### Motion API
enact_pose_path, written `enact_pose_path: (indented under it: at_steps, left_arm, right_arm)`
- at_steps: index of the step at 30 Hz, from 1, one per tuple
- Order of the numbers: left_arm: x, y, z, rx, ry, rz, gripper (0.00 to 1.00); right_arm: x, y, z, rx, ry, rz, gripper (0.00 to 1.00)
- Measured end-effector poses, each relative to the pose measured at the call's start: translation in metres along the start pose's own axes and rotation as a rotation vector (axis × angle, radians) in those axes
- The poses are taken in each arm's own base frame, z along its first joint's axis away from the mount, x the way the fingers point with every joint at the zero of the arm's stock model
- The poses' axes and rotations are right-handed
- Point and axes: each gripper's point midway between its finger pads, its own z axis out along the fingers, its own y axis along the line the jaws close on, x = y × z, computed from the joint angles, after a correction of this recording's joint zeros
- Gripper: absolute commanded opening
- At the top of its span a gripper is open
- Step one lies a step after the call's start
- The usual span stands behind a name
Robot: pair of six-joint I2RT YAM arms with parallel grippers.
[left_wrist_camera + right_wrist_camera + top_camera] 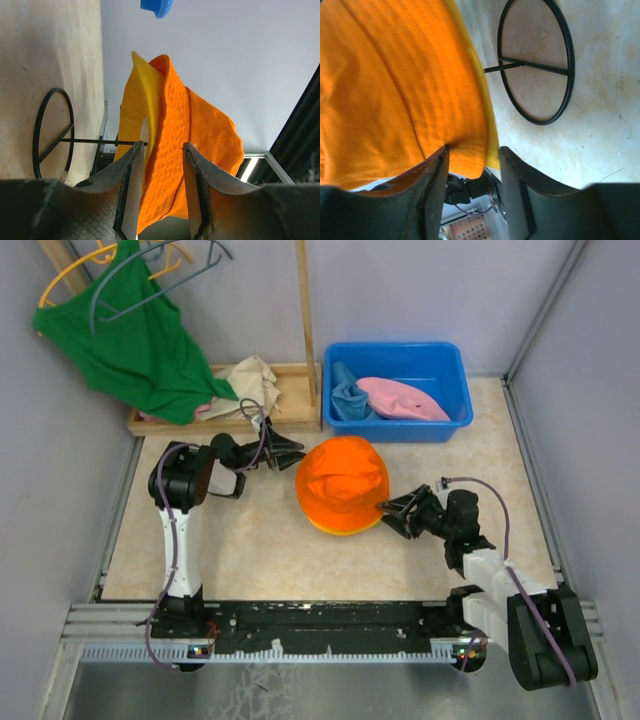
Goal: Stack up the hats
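In the top view a bright orange hat (342, 480) sits over a yellow-orange hat (340, 530), of which only a thin rim shows. My left gripper (292, 452) is at their upper left edge. In its wrist view it (162, 146) is open, with orange fabric (172, 165) hanging between the jaws and the yellow brim (142, 85) beside it. My right gripper (390, 510) is at the lower right brim. It (473, 148) is open around the orange brim (465, 150), and one finger touches the fabric. A light blue hat (350, 398) and a pink hat (403, 398) lie in the blue bin (395, 430).
A green tank top (140, 350) hangs on hangers at the back left, above a wooden rack base (300, 418) that holds a beige cloth (255, 380). A black wire ring (535, 60) stands on the table under the hats, as the foot of their stand, and also shows as the ring (52, 132) in the left wrist view.
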Motion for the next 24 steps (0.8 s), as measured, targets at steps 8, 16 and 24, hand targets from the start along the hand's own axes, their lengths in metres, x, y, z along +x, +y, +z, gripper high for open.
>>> enact_pose_path:
  at_steps: [8,16,24]
  left_arm:
    - [0.003,0.001,0.000,-0.005,0.010,-0.009,0.43]
    - [0.007,0.004,0.001,-0.011,0.023,-0.020,0.43]
    - [0.022,0.019,-0.007,-0.044,0.022,-0.074,0.42]
  right_arm:
    - [-0.009,-0.005,0.001,0.021,-0.031,0.005,0.43]
    - [-0.013,-0.004,0.002,0.016,-0.043,0.005,0.18]
    - [-0.030,-0.003,-0.001,0.009,-0.096,0.017,0.05]
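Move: The orange hat, sitting over the yellow one on the wire stand, has its middle about 10 cm to the right hand's left, 6 cm farther out and some 3 cm higher; the near-right brim is already between this hand's parted fingers. The blue bin lies about 33 cm ahead of the right hand and 2 cm to its right. From the left hand the orange hat's middle is about 10 cm right and 9 cm back; the beige cloth is 17 cm ahead and 12 cm left. The near-right brim, orange and yellow edges together, is pinched as the right fingers close from half open to nearly shut; that hand edges about 3 cm forward and to its right, drawing outward on the rim. At the far-left brim the left hand, fingers staying partly open, first barely moves, then eases about 3 cm back and down. ##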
